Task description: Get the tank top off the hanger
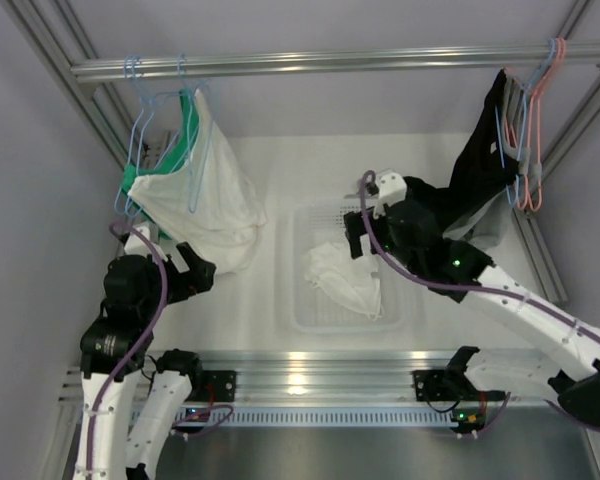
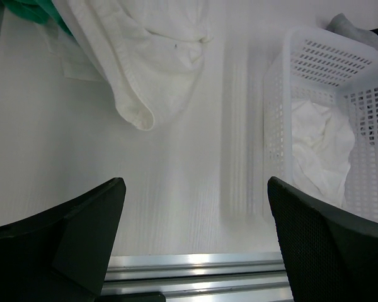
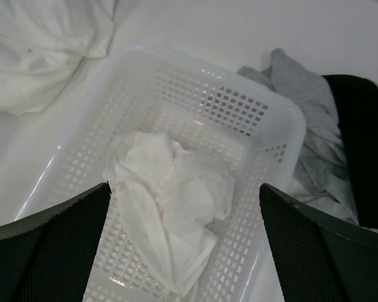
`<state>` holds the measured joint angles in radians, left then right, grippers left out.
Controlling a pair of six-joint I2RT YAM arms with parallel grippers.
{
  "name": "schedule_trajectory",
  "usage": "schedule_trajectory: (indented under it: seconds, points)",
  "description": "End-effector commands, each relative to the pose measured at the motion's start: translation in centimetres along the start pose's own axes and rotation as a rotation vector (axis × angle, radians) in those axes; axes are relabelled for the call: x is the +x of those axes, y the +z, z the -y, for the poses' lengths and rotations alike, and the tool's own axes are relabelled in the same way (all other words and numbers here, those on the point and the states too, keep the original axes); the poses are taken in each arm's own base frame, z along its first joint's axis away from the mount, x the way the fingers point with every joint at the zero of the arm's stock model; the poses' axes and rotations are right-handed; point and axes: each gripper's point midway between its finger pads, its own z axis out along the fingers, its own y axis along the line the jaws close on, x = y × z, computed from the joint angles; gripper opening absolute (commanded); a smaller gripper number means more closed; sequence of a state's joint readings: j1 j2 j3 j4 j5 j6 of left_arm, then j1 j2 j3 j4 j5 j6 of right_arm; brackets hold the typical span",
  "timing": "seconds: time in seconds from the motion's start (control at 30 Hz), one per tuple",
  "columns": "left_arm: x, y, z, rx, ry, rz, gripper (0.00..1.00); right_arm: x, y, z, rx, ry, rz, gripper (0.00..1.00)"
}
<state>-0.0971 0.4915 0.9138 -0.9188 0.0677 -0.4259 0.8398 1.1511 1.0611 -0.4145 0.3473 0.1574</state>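
The white tank top [image 1: 345, 278] lies crumpled inside the white mesh basket [image 1: 302, 312], free of any hanger. My right gripper [image 3: 184, 189] hangs open just above the tank top [image 3: 167, 182], its fingers apart and nothing between them. A bare light-blue wire hanger [image 1: 140, 125] hangs from the rail at the far left. My left gripper [image 2: 196, 182] is open and empty over the table, left of the basket [image 2: 283, 88], with the tank top [image 2: 321, 145] showing inside it.
A large cream-white garment [image 1: 215, 205] and a green one [image 1: 185, 140] hang at the left of the rail [image 1: 360, 62]. A black garment [image 1: 480, 160] hangs on a light-blue hanger at the right. Grey cloth [image 3: 302, 94] lies behind the basket.
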Motion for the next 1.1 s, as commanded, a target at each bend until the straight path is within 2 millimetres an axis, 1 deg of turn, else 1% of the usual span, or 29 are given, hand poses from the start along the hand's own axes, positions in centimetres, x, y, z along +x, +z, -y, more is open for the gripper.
schedule_trajectory:
  seconds: [0.0,0.03,0.07,0.1,0.13,0.17,0.23,0.27,0.3,0.33,0.37,0.43,0.47,0.5,0.53,0.57,0.63,0.7,0.8,0.93,1.07]
  points:
    - [-3.4,-0.3,0.4,-0.02,-0.022,0.114,0.99,-5.2,-5.8,4.6,0.143,0.054,0.186,0.99]
    - [-3.8,-0.3,0.0,-0.042,-0.021,0.131,0.99,-5.2,-6.6,5.7,0.185,0.053,0.195,0.99]
    - [-4.3,-0.3,-0.2,-0.058,-0.019,0.148,0.99,-5.1,-8.5,7.9,0.279,0.062,0.206,1.0]
    - [-4.8,-0.4,-0.4,-0.076,-0.011,0.166,0.99,-4.9,-9.5,8.9,0.326,0.065,0.205,0.99]
    - [-5.1,-0.4,-0.9,-0.101,-0.005,0.177,0.99,-5.2,-11.2,10.2,0.375,0.083,0.225,0.99]
    - [-5.6,-0.7,-1.5,-0.139,0.0,0.2,0.99,-4.1,-12.8,12.1,0.47,0.081,0.195,0.99]
    - [-6.2,-1.1,-2.1,-0.178,0.024,0.225,0.99,-3.3,-14.9,14.1,0.562,0.097,0.194,0.99]
    - [-6.4,-1.3,-2.5,-0.201,0.024,0.238,0.99,-2.6,-16.7,15.5,0.618,0.124,0.223,0.99]
    - [-6.8,-1.8,-3.3,-0.241,0.014,0.275,0.99,-2.0,-17.3,15.9,0.623,0.121,0.227,1.0]
    - [-6.8,-1.9,-3.8,-0.263,0.01,0.286,0.99,-0.9,-18.5,16.4,0.614,0.137,0.256,0.99]
    - [-7.0,-2.2,-4.2,-0.285,0.004,0.303,0.99,-0.5,-18.7,16.1,0.572,0.131,0.264,0.99]
    - [-7.2,-2.9,-4.8,-0.31,-0.008,0.347,0.99,0.7,-19.3,16.3,0.55,0.151,0.29,0.99]
    - [-7.4,-2.8,-4.4,-0.283,0.004,0.366,0.99,1.1,-19.5,16.7,0.574,0.153,0.29,0.99]
    - [-7.5,-3.1,-4.0,-0.249,0.037,0.386,0.99,1.5,-19.7,17.2,0.606,0.174,0.294,0.99]
    - [-7.3,-2.9,-3.1,-0.193,0.057,0.383,0.99,1.9,-20.0,17.4,0.617,0.196,0.297,0.99]
    - [-7.5,-2.7,-2.8,-0.172,0.064,0.4,0.99,1.9,-20.0,17.1,0.592,0.197,0.3,0.99]
    - [-6.9,-2.4,-3.0,-0.169,0.063,0.399,0.99,1.8,-20.3,17.1,0.578,0.197,0.309,0.99]
    - [-6.8,-2.2,-3.2,-0.171,0.063,0.41,0.99,1.8,-20.5,17.3,0.591,0.203,0.313,0.99]
    - [-6.4,-1.7,-3.6,-0.187,0.059,0.406,0.99,1.8,-20.2,17.5,0.615,0.2,0.302,0.99]
    - [-6.1,-1.4,-3.6,-0.175,0.049,0.402,0.99,2.0,-20.4,18.1,0.664,0.216,0.305,0.99]
    - [-5.8,-1.5,-3.5,-0.155,0.043,0.425,0.99,2.0,-20.8,18.3,0.668,0.231,0.32,0.99]
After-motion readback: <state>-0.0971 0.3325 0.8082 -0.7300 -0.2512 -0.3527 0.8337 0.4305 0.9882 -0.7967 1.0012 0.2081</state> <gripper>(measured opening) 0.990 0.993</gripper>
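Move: The white tank top lies loose in the basket roughly 20 cm below the open right hand, about 2 cm ahead and level with it sideways. The basket's middle is some 3 cm ahead and 18 cm down, while the grey garment lies about 14 cm ahead, 17 cm to the right and 21 cm lower. From the left hand, the tank top is about 31 cm to the right, 10 cm ahead and 20 cm below. Touching nothing, the open right hand heads away from the tank top and out past the basket's right side, about 24 cm right and 9 cm back. It climbs some 11 cm early, then sinks slightly, as the wrist swings clockwise and the fingers tip up. The left hand, also still open, shifts about 6 cm left and rises about 4 cm, then dips 2 cm, turning some 15 degrees counter-clockwise and tipping up. ##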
